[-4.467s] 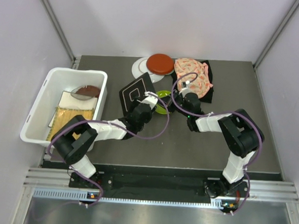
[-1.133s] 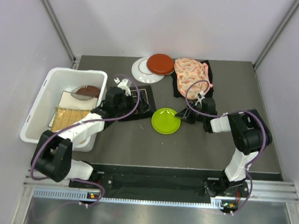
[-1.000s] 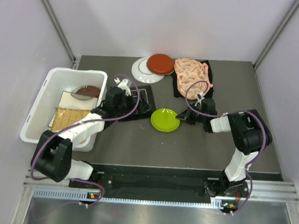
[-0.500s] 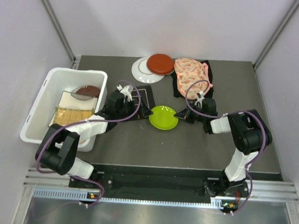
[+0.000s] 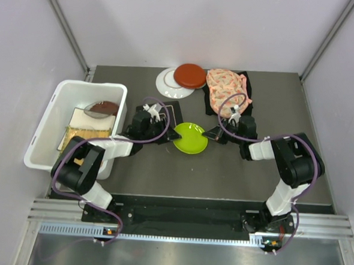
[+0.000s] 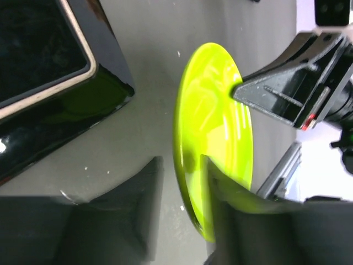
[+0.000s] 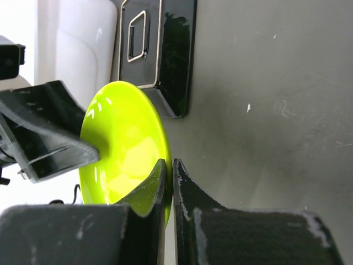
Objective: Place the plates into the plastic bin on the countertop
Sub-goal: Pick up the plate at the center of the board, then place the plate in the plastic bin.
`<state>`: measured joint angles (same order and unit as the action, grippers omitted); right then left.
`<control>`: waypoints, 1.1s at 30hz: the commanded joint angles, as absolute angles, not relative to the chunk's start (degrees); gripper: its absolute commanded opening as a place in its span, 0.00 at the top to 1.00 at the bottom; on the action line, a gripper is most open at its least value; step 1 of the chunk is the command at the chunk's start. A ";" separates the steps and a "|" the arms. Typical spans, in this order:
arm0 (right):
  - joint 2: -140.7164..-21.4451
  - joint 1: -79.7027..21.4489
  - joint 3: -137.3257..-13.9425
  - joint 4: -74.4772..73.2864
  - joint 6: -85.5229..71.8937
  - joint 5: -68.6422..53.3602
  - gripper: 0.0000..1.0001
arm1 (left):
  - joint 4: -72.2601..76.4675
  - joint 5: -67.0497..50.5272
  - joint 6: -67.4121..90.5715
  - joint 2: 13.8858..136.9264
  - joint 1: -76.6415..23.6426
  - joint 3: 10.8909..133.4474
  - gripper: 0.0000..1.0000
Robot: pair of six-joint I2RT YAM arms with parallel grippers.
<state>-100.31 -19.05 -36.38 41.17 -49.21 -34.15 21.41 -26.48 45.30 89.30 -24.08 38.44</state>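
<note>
The lime plate (image 5: 190, 137) is held tilted above the countertop (image 5: 222, 171), between my two grippers. My right gripper (image 5: 212, 134) is shut on its right rim; in the right wrist view both fingers pinch the rim (image 7: 168, 182). My left gripper (image 5: 167, 132) is open, and its fingers straddle the plate's left rim (image 6: 185, 165) without closing. The black plate with a white outline (image 5: 166, 115) lies flat beside the white plastic bin (image 5: 53, 104). The red plate (image 5: 189, 75) rests on a white plate (image 5: 165, 82) at the back.
The bin holds a yellow woven square plate (image 5: 83, 140), a cream one (image 5: 93, 120) and a dark glass one (image 5: 101, 108). Pink floral fabric (image 5: 227, 90) lies on a black cloth (image 5: 248, 110) at the back right. Pale walls stand at the back, left and right.
My right gripper has moved the lime plate slightly leftward. My left gripper has swung right from the black plate, and its open fingers now sit around the plate's rim.
</note>
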 commanded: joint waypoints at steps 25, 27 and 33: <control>-72.35 -20.21 -36.74 20.48 -36.30 -18.37 0.13 | 11.34 -42.44 49.82 73.04 17.26 56.07 1.00; -68.39 -20.13 -37.44 18.04 -35.43 -16.09 0.11 | 6.97 -41.93 49.14 73.91 20.90 57.83 1.00; -60.92 -20.21 -39.38 11.87 -32.87 -9.24 0.07 | 17.59 -41.84 59.25 74.62 28.47 53.61 1.00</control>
<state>-65.47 -19.75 -36.82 15.84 -35.75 -15.55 11.27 -38.52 52.75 74.22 26.20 54.28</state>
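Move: Between the two grippers the green plate hangs above the countertop, its middle about 6 cm to the left hand's right, level fore and aft and about 1 cm lower. The black square plate sits 7 cm left, 6 cm ahead and 7 cm below that hand; the bin's middle is some 37 cm left, level fore and aft and 2 cm lower. From the right hand, still gripping the green plate, its middle lies 6 cm left and 1 cm back, level in height; the patterned cloth is 8 cm right, 16 cm ahead, 6 cm below. Closing the rest of the way, the left fingers pinch the green plate's near rim while the arm stays put; the right fingers then open and release the opposite rim, that hand backing off some 13 cm up and a little right. The left hand lifts the plate up and forward, then sweeps it left towards the bin, about 30 cm left in all, wrist swinging some 40 degrees counter-clockwise. ##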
